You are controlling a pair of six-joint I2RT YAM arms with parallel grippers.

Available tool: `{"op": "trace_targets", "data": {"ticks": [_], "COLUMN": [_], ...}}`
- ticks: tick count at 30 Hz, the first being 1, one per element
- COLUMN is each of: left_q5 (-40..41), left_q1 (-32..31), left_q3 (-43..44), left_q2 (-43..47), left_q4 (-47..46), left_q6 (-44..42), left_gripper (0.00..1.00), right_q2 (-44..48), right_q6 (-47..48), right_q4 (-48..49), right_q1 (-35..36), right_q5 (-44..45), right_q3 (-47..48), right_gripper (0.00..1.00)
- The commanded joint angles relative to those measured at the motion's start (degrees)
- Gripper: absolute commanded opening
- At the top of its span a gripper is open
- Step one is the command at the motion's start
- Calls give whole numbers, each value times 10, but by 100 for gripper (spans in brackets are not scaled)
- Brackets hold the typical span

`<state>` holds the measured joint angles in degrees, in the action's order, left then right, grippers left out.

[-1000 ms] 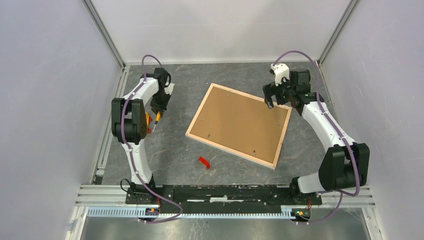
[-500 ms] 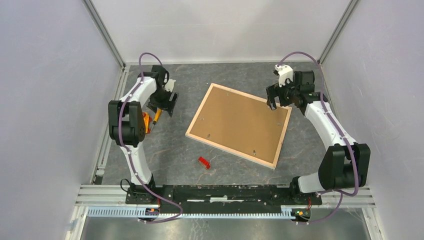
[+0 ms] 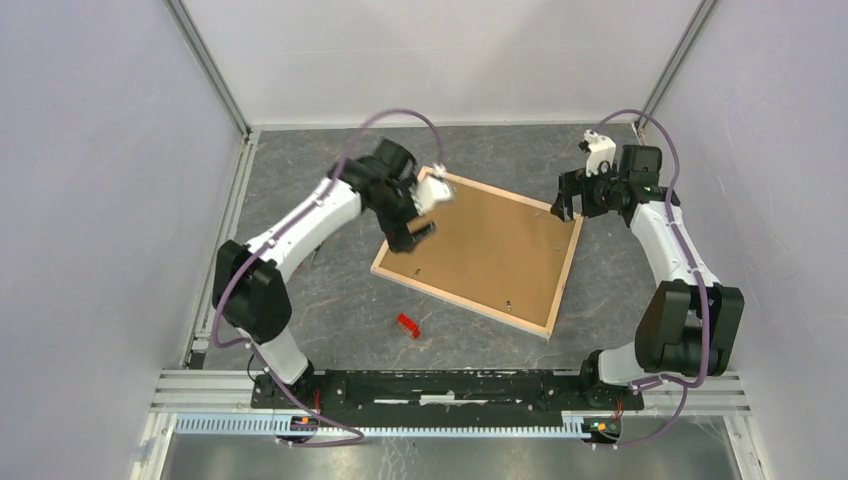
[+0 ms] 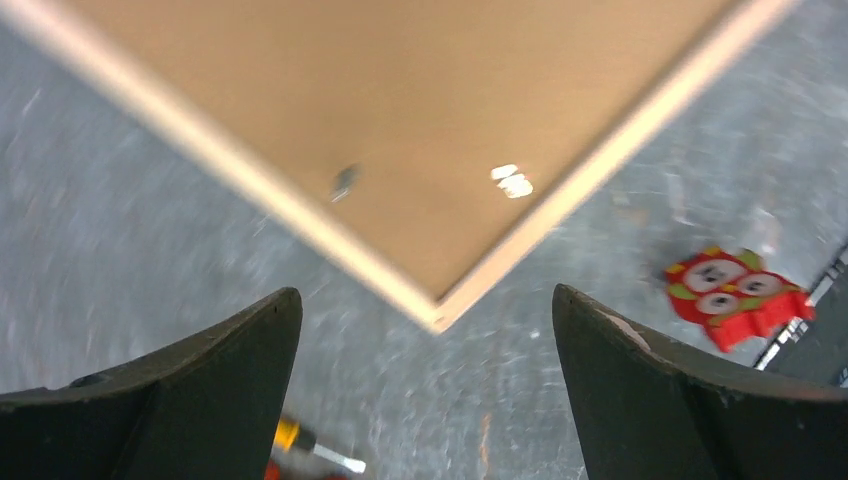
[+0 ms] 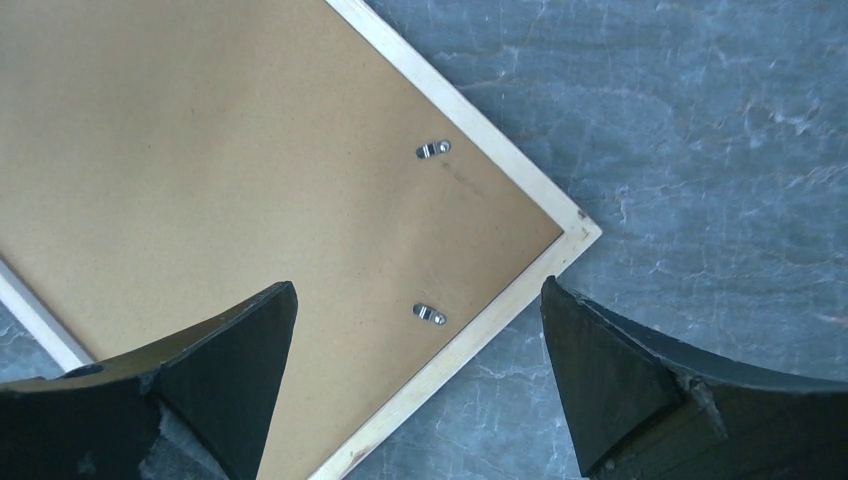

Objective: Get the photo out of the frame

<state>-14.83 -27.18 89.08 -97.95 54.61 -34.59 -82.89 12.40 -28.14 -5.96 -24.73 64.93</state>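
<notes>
The frame (image 3: pixel 462 302) lies face down mid-table, pale wood edges around a brown backing board (image 3: pixel 490 245). The photo is hidden under that board. My left gripper (image 3: pixel 425 210) hovers open above the frame's left corner (image 4: pixel 437 318), nothing between its fingers (image 4: pixel 230 360). Over the frame's right corner (image 5: pixel 585 232) my right gripper (image 3: pixel 563 205) is also open and empty. Two small metal clips (image 5: pixel 432 149) (image 5: pixel 430 314) sit on the board near that corner, seen between the right fingers (image 5: pixel 610 370).
A small red toy-like piece (image 3: pixel 407 325) (image 4: pixel 738 292) lies on the grey table in front of the frame. An orange-handled screwdriver (image 4: pixel 300 443) lies on the table left of the frame. Walls close in on three sides.
My left gripper opened beside the screwdriver, then swung right from the table's left side to over the frame's left corner. The right gripper drifted right, to the frame's right corner.
</notes>
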Motion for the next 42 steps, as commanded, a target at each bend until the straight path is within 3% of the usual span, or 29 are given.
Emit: {"op": "trace_targets", "data": {"ticks": [1, 7, 13, 23, 32, 38, 42], "left_q5": [-54, -25, -13, 25, 30, 29, 26], "left_q1": [-88, -203, -263, -281, -303, -309, -305], "left_q3": [-51, -81, -97, -126, -166, -170, -147], "left_q2": [20, -25, -63, -108, -124, -141, -140], "left_q4": [-13, -49, -75, -150, -202, -212, -203], "left_q6": [-136, -164, -161, -144, -190, -187, -170], "left_gripper": [100, 90, 77, 60, 43, 41, 22], "right_q2": [-2, -14, -6, 9, 4, 2, 1], "right_q6": [-8, -25, -30, -34, -54, -72, -86], "right_q4": [-14, -14, -6, 5, 7, 20, 28], "right_q1": [-45, -93, -121, -145, -171, -181, -187], "right_q5": [-93, -133, -156, -169, -176, -178, -177], "right_q3": [-32, -72, -114, -154, -166, -186, -202], "right_gripper": [98, 98, 98, 98, 98, 98, 98]}}
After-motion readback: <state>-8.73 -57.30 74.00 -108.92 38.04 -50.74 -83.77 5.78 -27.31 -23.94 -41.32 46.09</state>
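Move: The spot on the frame's near rim lies about 12 cm back, 13 cm right and 14 cm below the left hand. The frame's left corner is roughly 4 cm back and 5 cm left of this hand, the red clip 20 cm back and 4 cm right, the screwdriver 3 cm ahead and 18 cm left. The right hand's target, the right rim, is about 8 cm back, 4 cm right and 14 cm below; the far-right corner is 6 cm ahead and 6 cm right of that hand. The left fingers close from wide open astride the frame's near rim and pinch it, one finger on the backing board's side, one outside; the hand gets there by sweeping back, right and down, about 13 cm each way, turning some 40 degrees clockwise, the last part mostly straight down. Meanwhile the right hand sinks and draws back about 9 cm towards the right rim, drifting right, its wrist turning, fingers still wide open. ##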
